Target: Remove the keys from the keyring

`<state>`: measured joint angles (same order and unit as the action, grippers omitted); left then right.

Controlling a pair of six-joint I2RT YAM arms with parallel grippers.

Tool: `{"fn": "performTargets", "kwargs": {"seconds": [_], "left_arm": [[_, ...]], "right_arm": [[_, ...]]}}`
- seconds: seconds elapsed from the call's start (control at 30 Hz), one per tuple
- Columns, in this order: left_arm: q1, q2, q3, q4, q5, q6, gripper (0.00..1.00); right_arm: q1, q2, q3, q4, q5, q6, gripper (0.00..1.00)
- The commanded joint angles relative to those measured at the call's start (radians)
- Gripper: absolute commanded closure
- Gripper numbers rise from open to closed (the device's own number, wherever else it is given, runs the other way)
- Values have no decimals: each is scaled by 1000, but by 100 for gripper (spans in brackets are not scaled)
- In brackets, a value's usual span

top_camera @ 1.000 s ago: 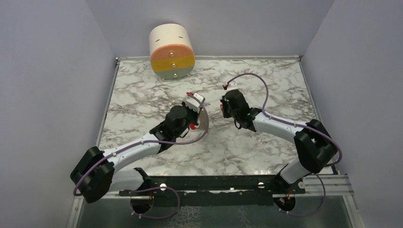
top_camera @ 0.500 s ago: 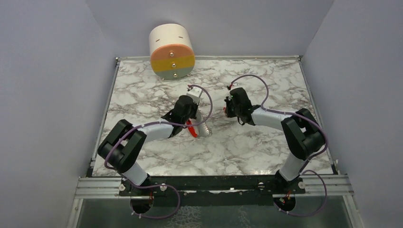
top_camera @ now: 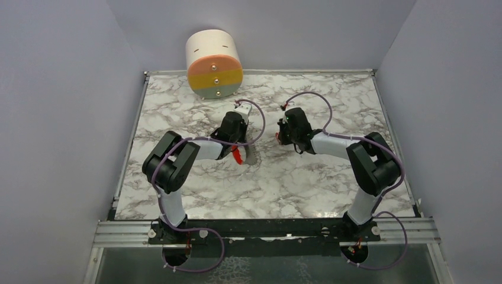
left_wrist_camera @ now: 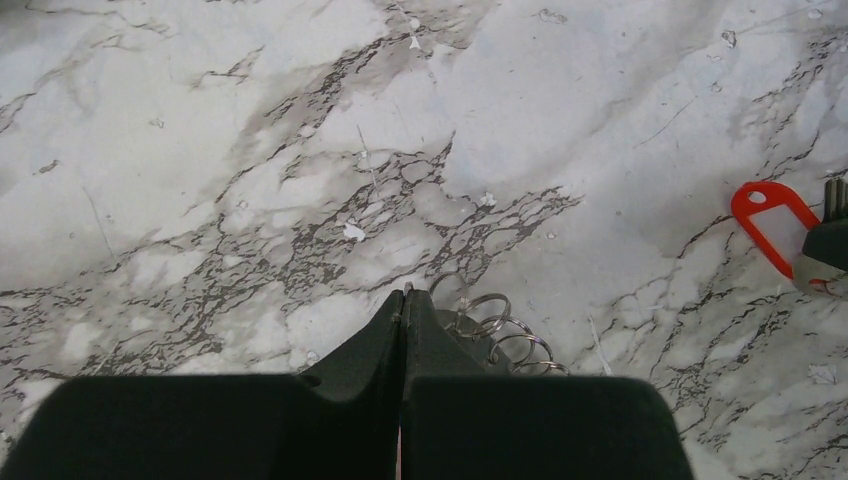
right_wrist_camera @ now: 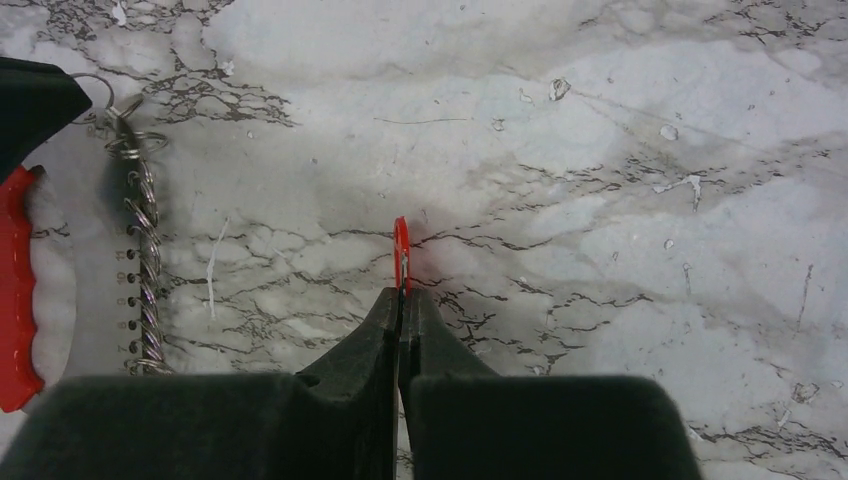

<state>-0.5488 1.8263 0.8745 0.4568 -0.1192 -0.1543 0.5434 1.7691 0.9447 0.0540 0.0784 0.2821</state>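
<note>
My left gripper (top_camera: 242,147) (left_wrist_camera: 403,294) is shut on the keyring, and a sliver of silver ring pokes out at its tip. A chain of small steel rings (left_wrist_camera: 497,335) (right_wrist_camera: 141,255) trails from that grip over the marble, beside a red and grey piece (top_camera: 239,155) (right_wrist_camera: 16,292). My right gripper (top_camera: 280,136) (right_wrist_camera: 401,291) is shut on a red key tag (right_wrist_camera: 401,250) (left_wrist_camera: 772,222), seen edge-on between its tips. The tag sits apart from the ring chain, and no link shows between them. Dark gripper fingers (left_wrist_camera: 835,197) are cut off at the frame edge.
A cylindrical drawer unit (top_camera: 214,63) with orange, yellow and grey fronts stands at the back left edge of the marble table (top_camera: 308,183). Purple-grey walls close in three sides. Each arm's purple cable (top_camera: 308,94) loops above its wrist.
Both arms have come down, their grippers sinking towards the marble. The left gripper has swung towards the back with the ring chain. Both grips stay shut.
</note>
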Motion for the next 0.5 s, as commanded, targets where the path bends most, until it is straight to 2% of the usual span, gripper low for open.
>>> {"fn": "performTargets", "kwargs": {"seconds": [0.0, 0.03, 0.07, 0.13, 0.2, 0.47], "left_arm": [[7, 31, 43, 51, 54, -18, 95], [9, 33, 47, 55, 61, -17, 91], [9, 34, 51, 59, 68, -17, 86], [9, 29, 60, 64, 84, -13, 74], [11, 21, 66, 69, 90, -7, 70], [12, -75, 69, 71, 98, 37, 60]], "right_arm": [[-5, 42, 21, 4, -25, -11, 97], [-5, 44, 22, 4, -22, -12, 84], [-5, 45, 23, 4, -17, -13, 76], [-5, 45, 28, 5, -4, -15, 73], [-5, 40, 33, 2, 9, -18, 67], [-5, -87, 33, 3, 60, -49, 66]]}}
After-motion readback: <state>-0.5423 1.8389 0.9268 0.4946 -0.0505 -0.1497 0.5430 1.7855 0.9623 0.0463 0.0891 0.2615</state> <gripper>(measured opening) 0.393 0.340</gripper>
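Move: Between the left fingertips is the near-upright edge of the red-handled keyring, its middle about 4 cm back from the hand point, level sideways and some 2 cm below. The red-tagged key lies about 10 cm right of that hand, level with it ahead. In the right fingertips the key sits about 1 cm ahead, 1 cm left and 1 cm lower; the keyring is roughly 10 cm left and 4 cm back. Opening both grippers to a bit over a third, the hands let go of what they hold. The left lets the keyring out of its fingers, then draws up off it about 2.5 cm while drifting some 2 cm right and 1.5 cm forward. The right stays put over the key, sinking about 1 cm and coming most of the way back. ##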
